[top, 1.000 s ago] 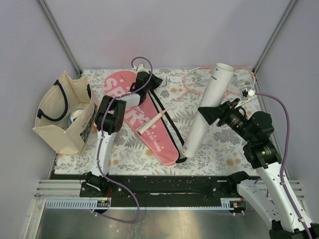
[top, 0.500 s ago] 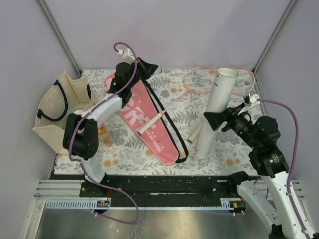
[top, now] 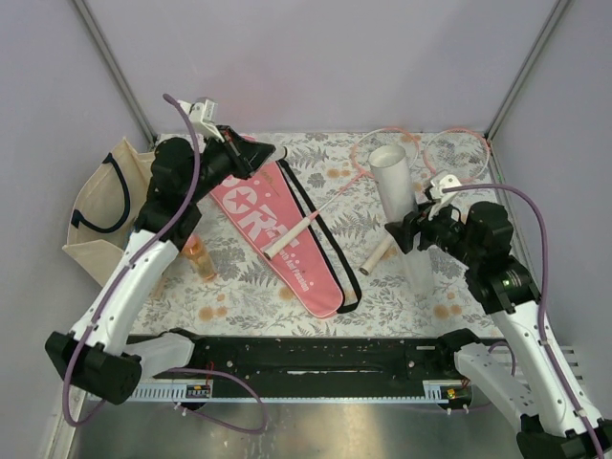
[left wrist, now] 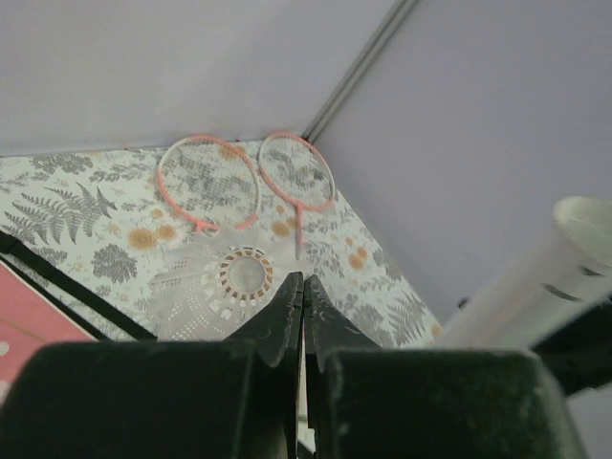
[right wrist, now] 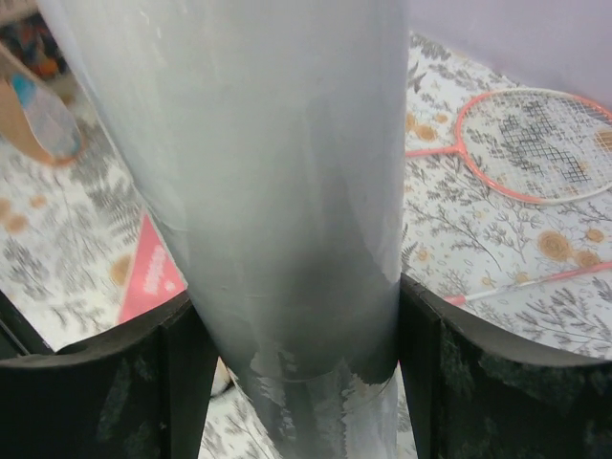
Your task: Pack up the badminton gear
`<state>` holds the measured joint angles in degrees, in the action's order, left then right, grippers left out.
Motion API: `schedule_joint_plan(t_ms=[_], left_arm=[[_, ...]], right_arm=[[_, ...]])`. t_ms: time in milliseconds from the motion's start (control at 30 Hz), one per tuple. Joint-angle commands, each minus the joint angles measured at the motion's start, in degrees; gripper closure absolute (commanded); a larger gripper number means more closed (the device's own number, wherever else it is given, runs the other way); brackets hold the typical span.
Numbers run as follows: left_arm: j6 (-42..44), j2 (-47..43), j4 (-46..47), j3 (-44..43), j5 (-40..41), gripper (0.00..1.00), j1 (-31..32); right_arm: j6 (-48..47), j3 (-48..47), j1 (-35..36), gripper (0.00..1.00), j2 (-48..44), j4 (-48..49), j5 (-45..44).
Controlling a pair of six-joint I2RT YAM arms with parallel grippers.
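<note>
My right gripper (top: 419, 232) holds the long white tube (top: 394, 186), which leans to the left with its open end up; the tube (right wrist: 277, 172) fills the gap between the fingers (right wrist: 182, 382). My left gripper (top: 268, 151) is raised above the head of the pink cover (top: 277, 234) and shut. A white shuttlecock (left wrist: 229, 282) sits right at its tips, its skirt edge pinched between them. Two pink rackets (top: 382, 153) (top: 457, 153) lie at the back right, heads side by side. One white handle (top: 287, 234) rests on the cover.
A beige tote bag (top: 100, 215) stands at the left edge. A small orange bottle (top: 201, 258) stands between the bag and the cover. The cover's black strap (top: 330, 239) trails along its right side. Grey walls close in the back and sides.
My left arm has risen off the cover and swung toward the front and left, jaws staying shut. My right gripper has tipped the tube's top over to the left.
</note>
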<state>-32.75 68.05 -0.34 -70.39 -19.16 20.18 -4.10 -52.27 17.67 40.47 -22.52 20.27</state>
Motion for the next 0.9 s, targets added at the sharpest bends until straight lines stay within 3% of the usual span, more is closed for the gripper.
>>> schedule_joint_plan(t_ms=[0, 167, 333, 600, 867], left_arm=[[5.2, -4.8, -13.7, -4.8, -8.3, 1.00, -0.1], [3.1, -8.8, -17.8, -5.7, -16.5, 1.00, 0.9], [0.5, -12.0, -17.7, -4.7, -18.1, 1.00, 4.4], [-2.2, -13.2, -16.4, -3.9, -17.0, 1.00, 10.9], [-4.2, -13.6, -12.1, -1.9, -14.5, 1.00, 16.6]], right_arm=[[-16.8, -2.7, 1.5, 0.47, 1.0, -3.5, 3.7], [-31.2, -3.7, 3.6, 0.43, 2.6, -11.7, 4.8], [-35.5, -3.5, 7.2, 0.44, 3.3, -13.4, 2.9], [-36.1, 0.3, 10.7, 0.44, 0.3, -7.9, 2.4], [-36.0, 1.6, 11.7, 0.44, 1.1, -8.6, 1.1]])
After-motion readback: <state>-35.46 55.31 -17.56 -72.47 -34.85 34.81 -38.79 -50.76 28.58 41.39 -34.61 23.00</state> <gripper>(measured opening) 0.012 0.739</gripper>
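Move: The open mouth of the white tube, the left hand's goal, lies about 19 cm to its right, 8 cm back and 5 cm higher. Under the left hand, some 37 cm down, are the pink case, 4 cm left and level ahead, and one racket handle, 3 cm back and straight below. From the right hand, the shuttlecock is about 24 cm left, 12 cm ahead and 9 cm up; the second racket's handle is 3 cm ahead, 2 cm left and 28 cm below. Bring the left gripper, still shut on the shuttlecock, back about 18 cm and some 5 cm right towards the tube's mouth, turning it clockwise about 30 degrees. Meanwhile keep the right grip around the tube, lower it some 5 cm and ease it slightly back and left, tipping its open end left and turning the hand counter-clockwise to meet the cork. ##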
